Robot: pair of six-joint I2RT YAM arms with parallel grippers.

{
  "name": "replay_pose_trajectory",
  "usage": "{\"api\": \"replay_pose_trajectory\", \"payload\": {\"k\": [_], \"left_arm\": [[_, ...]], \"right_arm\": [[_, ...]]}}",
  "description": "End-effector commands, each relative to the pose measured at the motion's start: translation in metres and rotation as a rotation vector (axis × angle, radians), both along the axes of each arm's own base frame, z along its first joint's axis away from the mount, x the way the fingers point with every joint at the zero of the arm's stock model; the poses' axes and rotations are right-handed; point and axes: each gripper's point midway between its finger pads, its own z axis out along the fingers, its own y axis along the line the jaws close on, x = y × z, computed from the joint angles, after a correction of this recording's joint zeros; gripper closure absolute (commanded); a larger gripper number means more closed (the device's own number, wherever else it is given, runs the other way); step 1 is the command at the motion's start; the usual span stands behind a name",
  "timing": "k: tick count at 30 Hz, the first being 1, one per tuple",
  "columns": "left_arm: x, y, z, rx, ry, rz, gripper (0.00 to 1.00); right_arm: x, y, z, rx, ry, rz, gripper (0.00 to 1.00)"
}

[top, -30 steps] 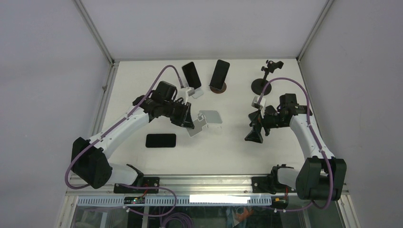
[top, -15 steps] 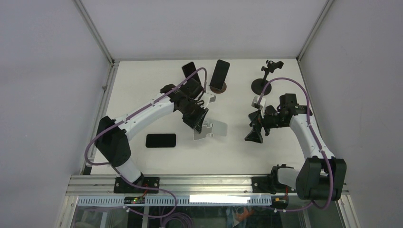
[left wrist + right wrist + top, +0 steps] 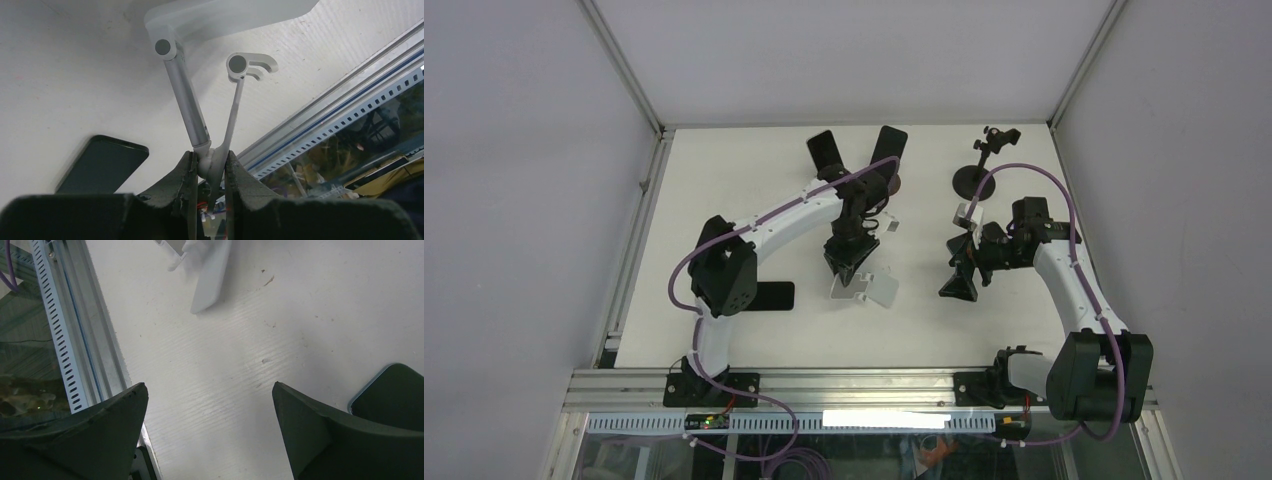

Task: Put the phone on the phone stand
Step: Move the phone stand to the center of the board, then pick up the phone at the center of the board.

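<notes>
The white folding phone stand [image 3: 874, 289] is at the table's middle, its hinge pinched between the fingers of my shut left gripper [image 3: 852, 268]. In the left wrist view the stand's silver arm [image 3: 188, 107] and hooked support rise from that gripper [image 3: 209, 161] to the base plate. The black phone [image 3: 777, 296] lies flat on the table to the stand's left, partly hidden behind my left arm; the phone [image 3: 102, 162] also shows in the left wrist view. To the stand's right my right gripper [image 3: 956, 284] hangs wide open over bare table, and its own camera shows this gripper [image 3: 209, 387] holding nothing.
Two more dark phones [image 3: 826, 150] [image 3: 887, 150] lean on stands at the back. A black clamp stand [image 3: 979, 170] is at the back right. A dark slab with a bluish edge [image 3: 395, 390] lies by my right fingers. The metal rail [image 3: 844, 378] runs along the near edge.
My left arm has come down lower over the table, carrying the white stand with it and turning it. The right arm has not moved.
</notes>
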Motion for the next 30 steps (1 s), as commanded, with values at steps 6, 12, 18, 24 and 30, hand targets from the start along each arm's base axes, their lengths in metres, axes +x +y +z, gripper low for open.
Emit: {"api": "replay_pose_trajectory", "payload": {"k": [6,12,18,24,30], "left_arm": [[0.008,-0.004,0.018,0.058,-0.021,-0.063,0.72],[0.02,-0.013,0.017,0.047,-0.048,-0.056,0.6],[0.031,-0.028,0.032,-0.032,-0.119,-0.035,0.52],[0.046,-0.042,0.069,-0.195,-0.286,0.018,0.51],[0.052,-0.036,0.108,-0.337,-0.467,0.1,0.5]], "right_arm": [[0.005,0.001,0.01,0.019,-0.046,0.012,0.01],[0.005,0.001,0.01,0.017,-0.045,0.013,0.01],[0.005,0.001,0.01,0.013,-0.046,0.012,0.01],[0.006,0.0,0.01,0.011,-0.047,0.011,0.01],[0.005,0.0,0.009,0.009,-0.045,0.011,0.01]]}}
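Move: The left hand still holds the silver phone stand by its support plate, the base hanging tilted off to the right. The spot for it, at the middle of the board, is about 5 cm right of this hand, level fore and aft, its middle some 8 cm down. A flat black phone lies about 18 cm left, 1 cm farther out and 10 cm below; the phone on the white stand is roughly 28 cm ahead, 2 cm left, 2 cm below. From the right hand the spot is about 18 cm left, level, 10 cm down. Forward and slightly right, staying low, the left hand eases some 3 cm while its fingers open from a narrow grip to about half wide and let go of the support plate. Then it lifts off quickly, up about 4.5 cm overall, the fingers swinging forward about 15 degrees as they come clear. ##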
